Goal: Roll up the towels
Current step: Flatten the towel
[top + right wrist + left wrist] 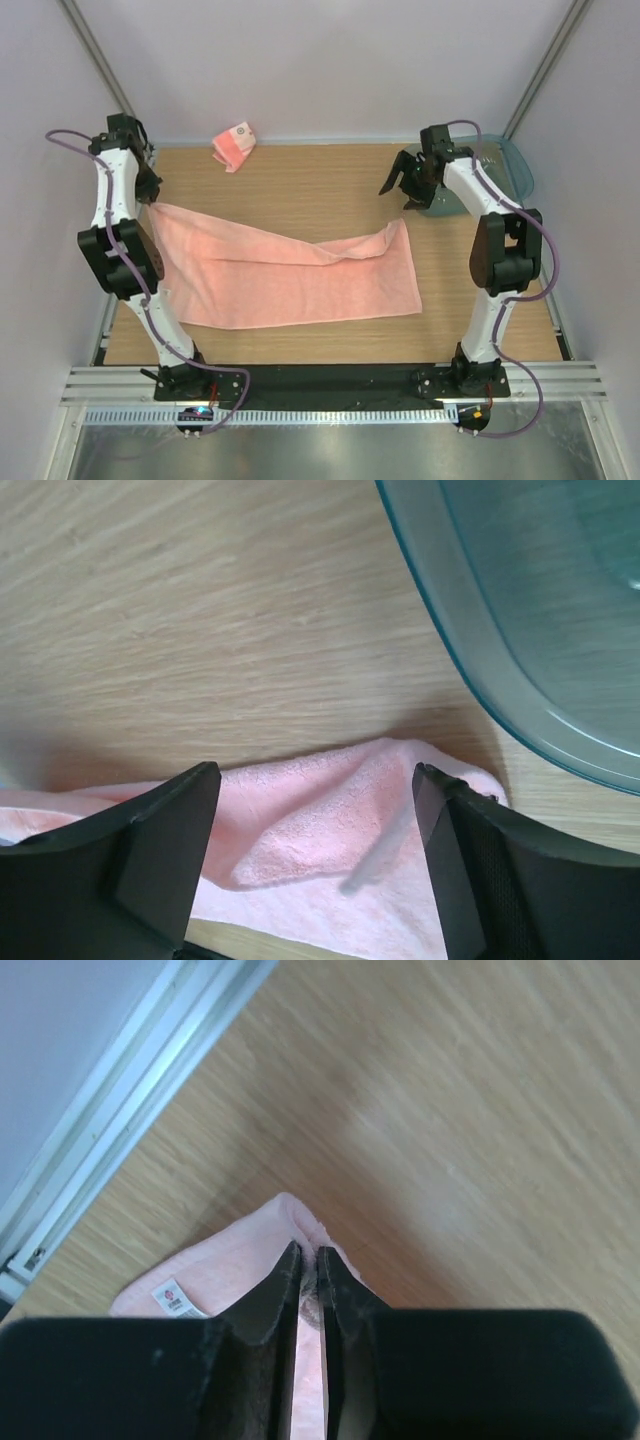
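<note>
The larger plain pink towel (290, 280) lies spread across the wooden table, its far edge folded over near the right. My left gripper (150, 197) is at the towel's far left corner. In the left wrist view its jaws (309, 1252) stand almost together, pinching that corner (240, 1260) beside a white label (172, 1298). My right gripper (396, 190) hovers open over the far right corner. The right wrist view shows its fingers (315, 780) wide apart, the rumpled towel corner (330, 820) lying loose under them. The small striped towel (233, 146) sits bunched at the back edge.
A teal translucent bin (508, 166) stands at the back right, its rim (470, 680) close beyond my right gripper. White walls and a metal frame rail (130, 1110) bound the table on the left and back.
</note>
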### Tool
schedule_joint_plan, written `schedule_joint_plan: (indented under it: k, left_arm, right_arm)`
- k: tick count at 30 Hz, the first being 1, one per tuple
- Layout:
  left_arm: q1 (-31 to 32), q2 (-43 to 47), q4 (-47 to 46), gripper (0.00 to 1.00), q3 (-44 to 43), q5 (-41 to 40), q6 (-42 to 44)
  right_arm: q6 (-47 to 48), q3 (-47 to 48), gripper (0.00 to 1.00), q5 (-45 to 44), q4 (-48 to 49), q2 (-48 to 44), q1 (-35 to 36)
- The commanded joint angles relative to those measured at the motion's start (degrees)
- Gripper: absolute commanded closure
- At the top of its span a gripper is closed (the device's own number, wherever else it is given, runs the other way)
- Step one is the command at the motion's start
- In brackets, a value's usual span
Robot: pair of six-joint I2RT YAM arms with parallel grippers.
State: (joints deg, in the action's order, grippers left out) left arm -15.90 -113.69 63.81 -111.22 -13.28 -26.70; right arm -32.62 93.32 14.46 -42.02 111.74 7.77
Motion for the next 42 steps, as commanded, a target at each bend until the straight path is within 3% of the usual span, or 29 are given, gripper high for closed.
schedule_joint_plan:
  k: [1, 4, 8, 9, 10, 13, 17, 24, 31, 42]
  left_arm:
    - [-2.1, -3.3, 1.5, 0.87, -9.0, -1.0, -1.1]
    - [-3.7, -10.7, 4.6, 0.82, -14.8, 0.6, -2.0]
    - [-4.2, -15.8, 4.1, 0.79, -15.3, 2.8, -2.9]
    - [-4.3, -16.7, 4.3, 0.73, -15.3, 3.9, -3.0]
    - [-4.3, -18.0, 4.5, 0.44, -14.9, 3.9, -3.4]
    - [-4.3, -18.1, 3.8, 0.26, -12.7, 5.2, -3.6]
    - [-4.2, -10.3, -0.3, 0.23, -4.3, 8.0, -3.9]
    - [-3.8, 11.1, -6.6, 0.22, 12.4, 9.1, -4.5]
    - [-0.9, 28.4, -12.4, 0.22, 29.2, 8.3, -3.6]
    - [2.5, 39.9, -18.2, 0.22, 43.1, 4.6, -0.8]
  right_arm:
    - [1.9, 4.7, 0.14, -6.4, -4.1, -3.5, -0.1]
    - [1.8, 2.8, 0.14, -7.2, -3.2, -5.3, 0.0]
    - [3.0, -2.4, 0.14, -7.6, -2.4, -8.5, 0.1]
    - [3.4, -3.8, 0.14, -6.9, -1.5, -9.4, 0.4]
    - [3.7, -6.8, 0.14, -6.9, -1.1, -10.7, 1.2]
    - [4.6, -10.8, 0.14, -9.9, -0.3, -14.5, 6.1]
    - [3.4, -17.5, 0.14, -10.9, 1.1, -16.6, 11.3]
    - [2.8, -21.7, 0.17, -12.6, 2.8, -15.7, 11.6]
    - [3.5, -23.3, 0.16, -16.3, 2.6, -20.3, 11.5]
    - [3.6, -25.8, 0.17, -16.0, 4.5, -17.3, 11.5]
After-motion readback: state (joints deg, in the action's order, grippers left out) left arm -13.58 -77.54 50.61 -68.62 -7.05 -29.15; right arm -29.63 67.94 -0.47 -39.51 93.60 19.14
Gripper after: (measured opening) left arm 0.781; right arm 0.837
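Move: The left fingers still pinch the towel's far-left corner, about 13 cm above the table; the pink-and-white cloth lies some 20 cm ahead of that hand and 23 cm to its right. The open right hand is just past the towel's far-right corner, which lies about 4 cm back, 4 cm to its right and 7 cm below; the green bin is roughly 10 cm ahead and 22 cm right of this hand. The left hand lets go of the towel's far-left corner, first reaching some 4 cm forward and left, then dropping about 11 cm as its fingers spread wide. It then rises clear and draws back and right to hover over the towel's left end. The right hand, already empty and open, pulls back about 11 cm and sinks slightly over the far-right flap, rolling some 15 degrees. ##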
